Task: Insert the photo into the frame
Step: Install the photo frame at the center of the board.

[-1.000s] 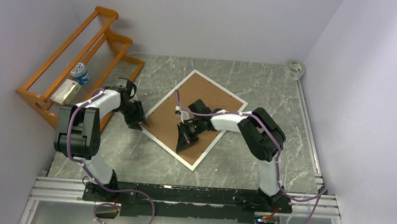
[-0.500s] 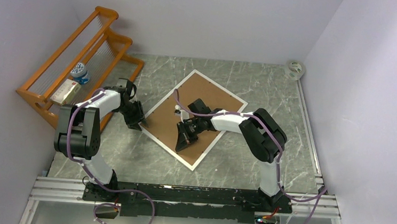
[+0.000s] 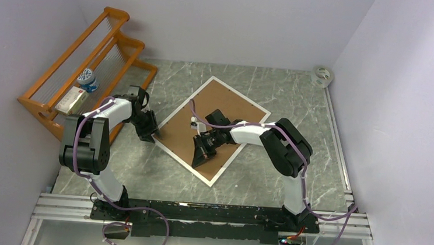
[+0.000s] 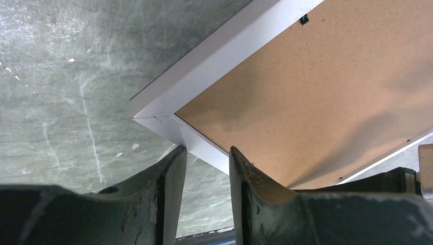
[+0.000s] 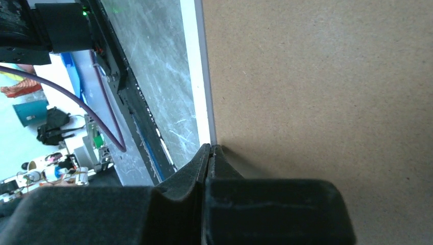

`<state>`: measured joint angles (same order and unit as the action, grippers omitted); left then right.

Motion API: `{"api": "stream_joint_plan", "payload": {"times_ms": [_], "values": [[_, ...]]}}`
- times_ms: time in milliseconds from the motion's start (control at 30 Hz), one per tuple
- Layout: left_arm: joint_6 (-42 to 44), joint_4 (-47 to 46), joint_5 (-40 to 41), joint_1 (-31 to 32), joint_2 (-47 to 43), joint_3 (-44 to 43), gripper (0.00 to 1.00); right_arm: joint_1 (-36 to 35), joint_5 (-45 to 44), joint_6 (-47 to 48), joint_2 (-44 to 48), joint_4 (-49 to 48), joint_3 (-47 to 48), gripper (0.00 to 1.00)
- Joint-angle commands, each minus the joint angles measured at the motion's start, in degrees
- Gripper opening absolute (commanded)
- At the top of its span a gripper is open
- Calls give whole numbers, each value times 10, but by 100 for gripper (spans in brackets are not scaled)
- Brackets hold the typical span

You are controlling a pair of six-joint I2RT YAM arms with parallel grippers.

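Observation:
The frame lies face down on the grey table, its brown hardboard back up inside a white rim. The photo is not in view. My left gripper is at the frame's left corner. In the left wrist view its jaws stand a narrow gap apart, with the tips at the white rim just beside the corner. My right gripper is shut and empty. Its tip rests on the brown back, close to the white rim on the near side.
An orange wooden rack stands at the back left and holds a small box and a bottle. A roll of tape lies in the back right corner. Walls close both sides. A metal rail runs along the near edge.
My right gripper has stayed in place on the backing. The left arm and the frame have not visibly moved.

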<state>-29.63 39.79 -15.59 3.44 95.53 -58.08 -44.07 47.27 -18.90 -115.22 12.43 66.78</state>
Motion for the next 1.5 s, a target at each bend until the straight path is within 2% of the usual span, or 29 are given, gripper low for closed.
{"api": "stream_joint_plan", "payload": {"times_ms": [0, 233, 367, 533, 767, 867, 967, 1467], "values": [[2, 0, 4, 0, 6, 5, 42, 0, 6, 19, -13, 8, 8, 0], [2, 3, 5, 0, 5, 4, 42, 0, -14, 23, -37, 11, 4, 1], [2, 2, 5, 0, 6, 3, 42, 0, -35, 33, -49, 18, -7, 5], [2, 3, 6, 0, 5, 3, 41, 0, -75, 46, -59, 28, -22, 24], [1, 5, 9, 0, 4, 5, 41, 1, -117, 24, -76, 15, -25, 36], [0, 6, 11, 0, 2, 5, 41, 1, -133, 27, -90, 23, -24, 37], [1, 8, 13, 0, 1, 5, 41, 1, -163, 42, -100, 43, -19, 33], [0, 14, 37, 0, 10, 3, 41, 23, -235, 94, -110, 79, -6, 33]]}}
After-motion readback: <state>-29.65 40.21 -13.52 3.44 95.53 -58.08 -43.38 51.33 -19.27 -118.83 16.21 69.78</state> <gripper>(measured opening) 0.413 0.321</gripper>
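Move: From the right gripper, whose shut fingertips sit at the inner edge of the frame's near-left rail, the stretch of rail to straddle is about 1 cm back and 1 cm left, barely lower. The frame's near corner lies some 6 cm back and 7 cm right, its left corner about 10 cm ahead and 16 cm left, and the brown board's middle roughly 14 cm ahead and 6 cm right. From the left gripper that rail stretch lies about 9 cm back and 15 cm right. Open the right fingers from shut to about a third while easing the hand back towards the rail by about 1 cm, then half a centimetre forward again, tilting the fingertips back some 5 degrees. Keep the board-side finger close against the rail's inner edge and bring the other beyond the outer edge, so the rail runs between them. ##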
